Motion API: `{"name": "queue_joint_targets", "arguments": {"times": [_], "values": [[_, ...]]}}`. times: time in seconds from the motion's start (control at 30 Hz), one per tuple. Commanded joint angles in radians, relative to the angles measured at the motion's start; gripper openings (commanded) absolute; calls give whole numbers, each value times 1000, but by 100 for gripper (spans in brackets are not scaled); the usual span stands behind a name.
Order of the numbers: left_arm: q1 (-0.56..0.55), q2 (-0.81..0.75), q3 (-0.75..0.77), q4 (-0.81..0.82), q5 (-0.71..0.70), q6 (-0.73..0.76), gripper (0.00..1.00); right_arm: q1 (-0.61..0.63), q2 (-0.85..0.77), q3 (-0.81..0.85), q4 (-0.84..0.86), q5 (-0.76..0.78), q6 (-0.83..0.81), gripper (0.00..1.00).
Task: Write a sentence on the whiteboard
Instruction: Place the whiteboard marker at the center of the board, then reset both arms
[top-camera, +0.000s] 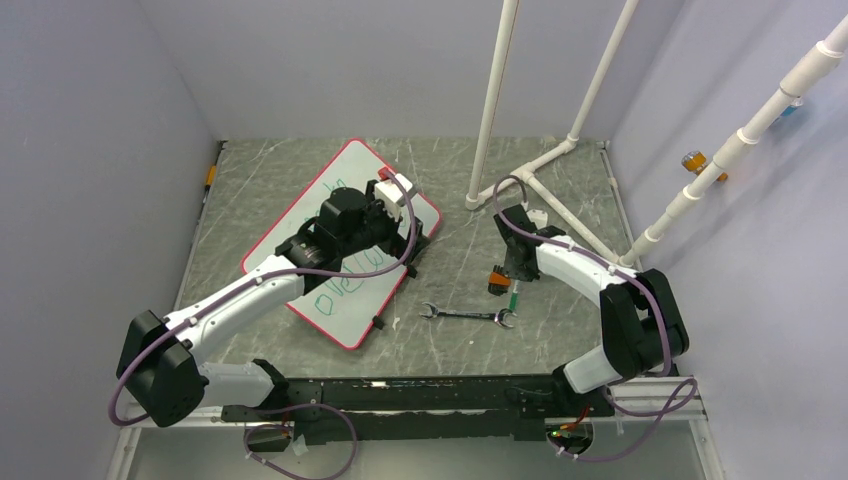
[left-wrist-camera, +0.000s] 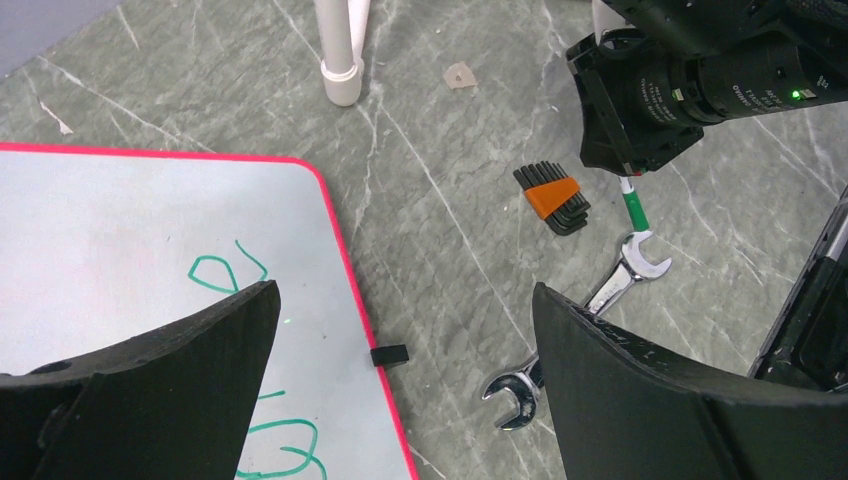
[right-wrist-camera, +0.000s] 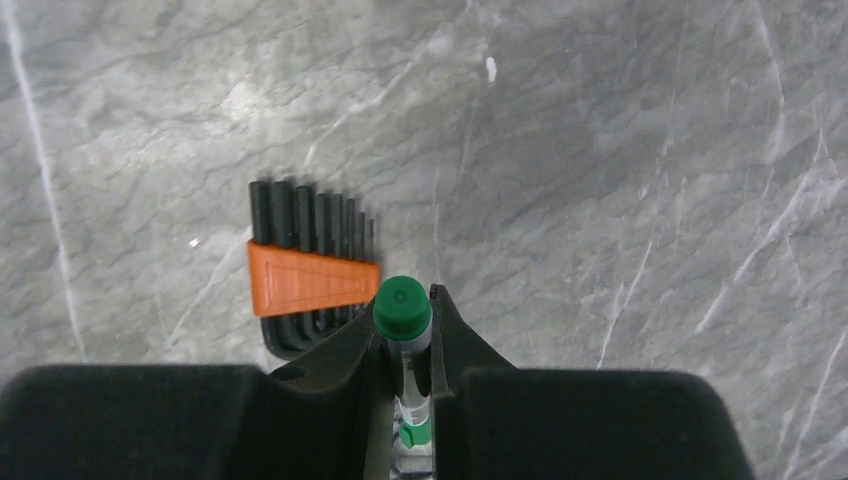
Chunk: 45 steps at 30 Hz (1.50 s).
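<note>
The whiteboard, white with a thin red rim, lies tilted on the left half of the table. The sentence is green handwriting on it, partly hidden under my left arm; a few strokes show in the left wrist view. My left gripper hovers open over the board's right edge, a black clip between its empty fingers. My right gripper is shut on a green marker, held at a slant just above the table right of the board, green end down.
An orange-sleeved hex key set lies right beside the marker. A steel wrench lies nearer the arm bases. A white pipe frame stands at the back right, one foot near the board's corner.
</note>
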<state>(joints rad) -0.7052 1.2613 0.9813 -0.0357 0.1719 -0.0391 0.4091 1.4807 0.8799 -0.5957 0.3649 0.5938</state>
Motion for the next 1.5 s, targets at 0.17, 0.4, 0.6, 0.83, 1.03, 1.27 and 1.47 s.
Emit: {"name": "queue_joint_targets", "arguments": {"times": [0.17,0.4,0.6,0.83,1.03,1.27,1.47], "values": [[1,2,3,5,-70,-26,99,-47,8,-35,106,-17,36,14],[1,2,9,-5,-93,-33,99,-63,-8,-58,130,-22,31,34],[1,-10,20,-24,-106,-37,100,-69,-53,-67,126,-4,30,46],[1,-63,43,-67,-168,-42,99,-70,-175,-57,130,2,6,82],[1,-120,69,-121,-293,-66,99,-69,-332,-78,235,-76,-69,100],[1,-176,172,-318,-496,-121,99,-68,-497,-92,362,-188,-130,100],[1,-255,226,-450,-642,-143,99,-67,-570,-138,473,-331,-154,100]]}}
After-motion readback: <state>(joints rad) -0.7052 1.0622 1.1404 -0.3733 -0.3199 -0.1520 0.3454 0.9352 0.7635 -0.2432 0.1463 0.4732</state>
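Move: Under the right hand, which still grips the marker, the bare landing spot lies about 3 cm below and 1 cm to the right. At that same table level, the hex keys are some 5 cm left and 1 cm ahead, the wrench's middle about 14 cm left and 8 cm back. From the open left hand the landing spot is roughly 27 cm right, 1 cm back and 22 cm down, while the whiteboard's middle is about 18 cm left, 8 cm ahead and 23 cm down. Easing the marker down a last 1.5 cm beside the hex keys, the right hand opens fully and lets go of it, then climbs quickly, some 17 cm off its low point, fingers tipping up towards forward. The empty left hand first barely drifts, then swings left and up over the whiteboard, about 10 cm left, turning some 30 degrees counter-clockwise, still open. ##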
